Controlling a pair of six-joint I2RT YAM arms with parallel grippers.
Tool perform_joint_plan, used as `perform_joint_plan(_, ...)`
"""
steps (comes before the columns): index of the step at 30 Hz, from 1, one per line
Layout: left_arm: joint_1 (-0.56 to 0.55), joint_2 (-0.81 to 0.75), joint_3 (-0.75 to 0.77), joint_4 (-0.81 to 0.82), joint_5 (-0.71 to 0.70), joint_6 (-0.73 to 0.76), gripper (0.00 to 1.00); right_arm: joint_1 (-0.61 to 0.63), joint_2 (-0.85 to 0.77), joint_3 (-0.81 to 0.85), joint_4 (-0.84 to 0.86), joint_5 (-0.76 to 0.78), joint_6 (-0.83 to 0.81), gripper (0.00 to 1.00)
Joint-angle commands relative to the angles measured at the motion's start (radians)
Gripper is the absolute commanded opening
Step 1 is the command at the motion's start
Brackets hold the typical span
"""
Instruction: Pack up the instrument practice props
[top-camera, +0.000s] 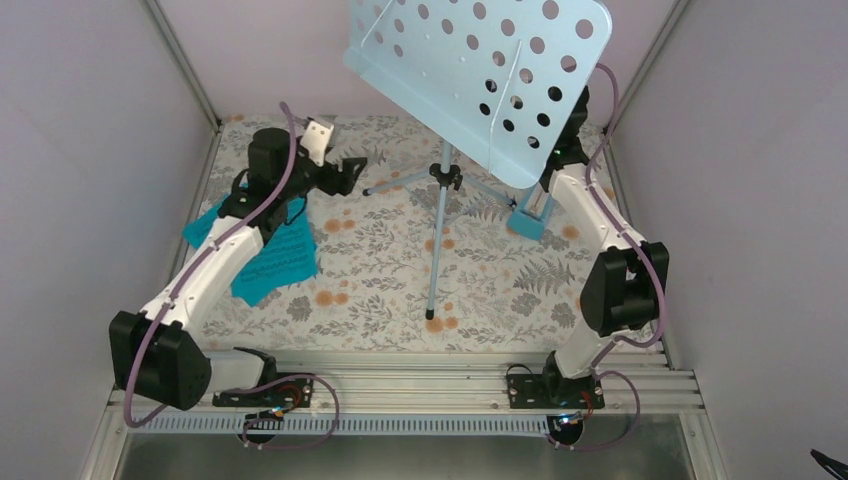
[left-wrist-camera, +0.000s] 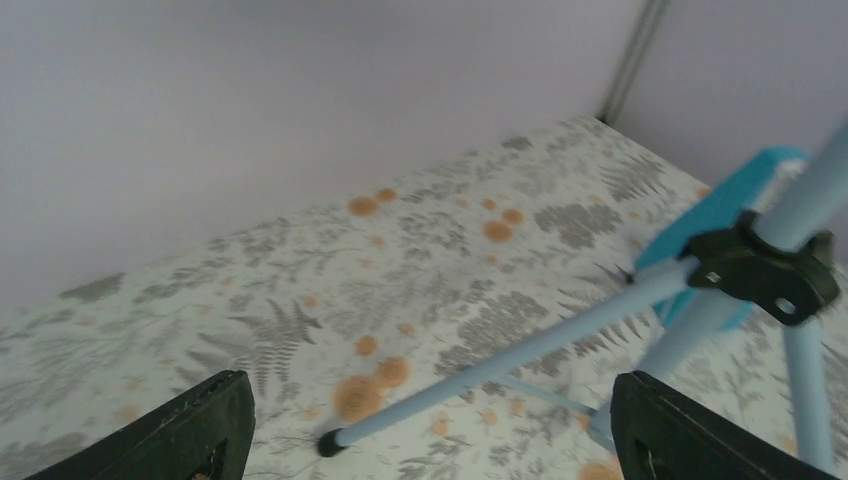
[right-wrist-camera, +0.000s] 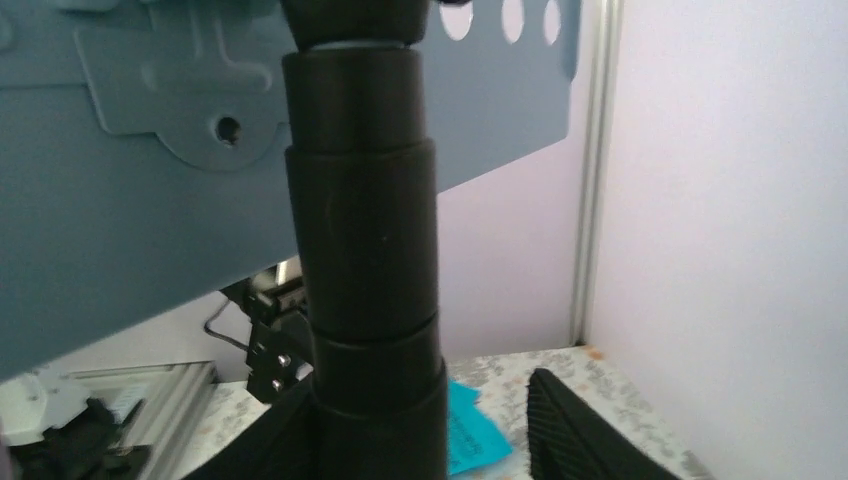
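The pale blue music stand stands at the middle back, with its perforated desk (top-camera: 480, 70) tilted over thin tripod legs (top-camera: 436, 235). Turquoise sheet-music pages (top-camera: 275, 255) lie on the left, partly under my left arm. The small blue metronome (top-camera: 530, 215) sits by the right arm. My left gripper (left-wrist-camera: 430, 440) is open high above the cloth, and the tip of one tripod leg (left-wrist-camera: 480, 375) lies far below its fingers untouched. My right gripper (right-wrist-camera: 430, 430) is open around the stand's black collar (right-wrist-camera: 365, 250) under the desk. Its left finger is against the collar and its right finger (right-wrist-camera: 580, 430) is apart. In the top view the desk hides this gripper.
A floral cloth (top-camera: 380, 290) covers the table. Pale walls close it on three sides, with corner posts (top-camera: 185, 60) at the back. A metal rail (top-camera: 400, 385) with both arm bases runs along the near edge. The black tripod hub (left-wrist-camera: 765, 270) is close to my left gripper's right finger.
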Motion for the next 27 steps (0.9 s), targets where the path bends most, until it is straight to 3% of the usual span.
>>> perform_joint_plan(1,-0.073,0.046,0.016,0.013,0.072,-0.039,0.86,0.019,0.032,0.076,-0.206,-0.044,-0.116,0.41)
perform_joint_plan(11,-0.346,0.099,-0.160,0.366,0.132,-0.306,0.84,0.020,0.001,0.066,-0.253,-0.001,-0.122,0.05)
perform_joint_plan(18,-0.440,0.227,-0.131,0.402,0.057,-0.299,0.79,0.019,-0.081,-0.009,-0.215,0.085,-0.089,0.04)
perform_joint_plan(22,-0.456,0.273,-0.125,0.420,0.041,-0.308,0.67,0.020,-0.106,-0.039,-0.187,0.111,-0.069,0.04)
perform_joint_plan(27,-0.485,0.325,-0.098,0.429,0.026,-0.306,0.44,0.019,-0.117,-0.043,-0.162,0.127,-0.032,0.04)
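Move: About 20 cm to the left hand's right, 8 cm back and 11 cm below lies the grasping spot on the music stand's near leg; the stand's black hub is about 20 cm right, level fore-and-aft and 5 cm below. The left leg's foot stands some 6 cm ahead, 2 cm right and 30 cm below. Before the right hand's open fingers is the black pole sleeve, about 2 cm left and 1 cm back at its own height; the hub sits some 17 cm below, 2 cm left, level fore-and-aft. Sweeping about 20 cm to the right while sinking 11 cm and drawing back 8 cm, the left hand comes to the near leg below the hub, swings clockwise some 25 degrees, tips down, and half closes its fingers around the leg. The right hand nearly stays in place, sinking about 1 cm and shutting its fingers onto the black pole sleeve, then keeping that grip. ##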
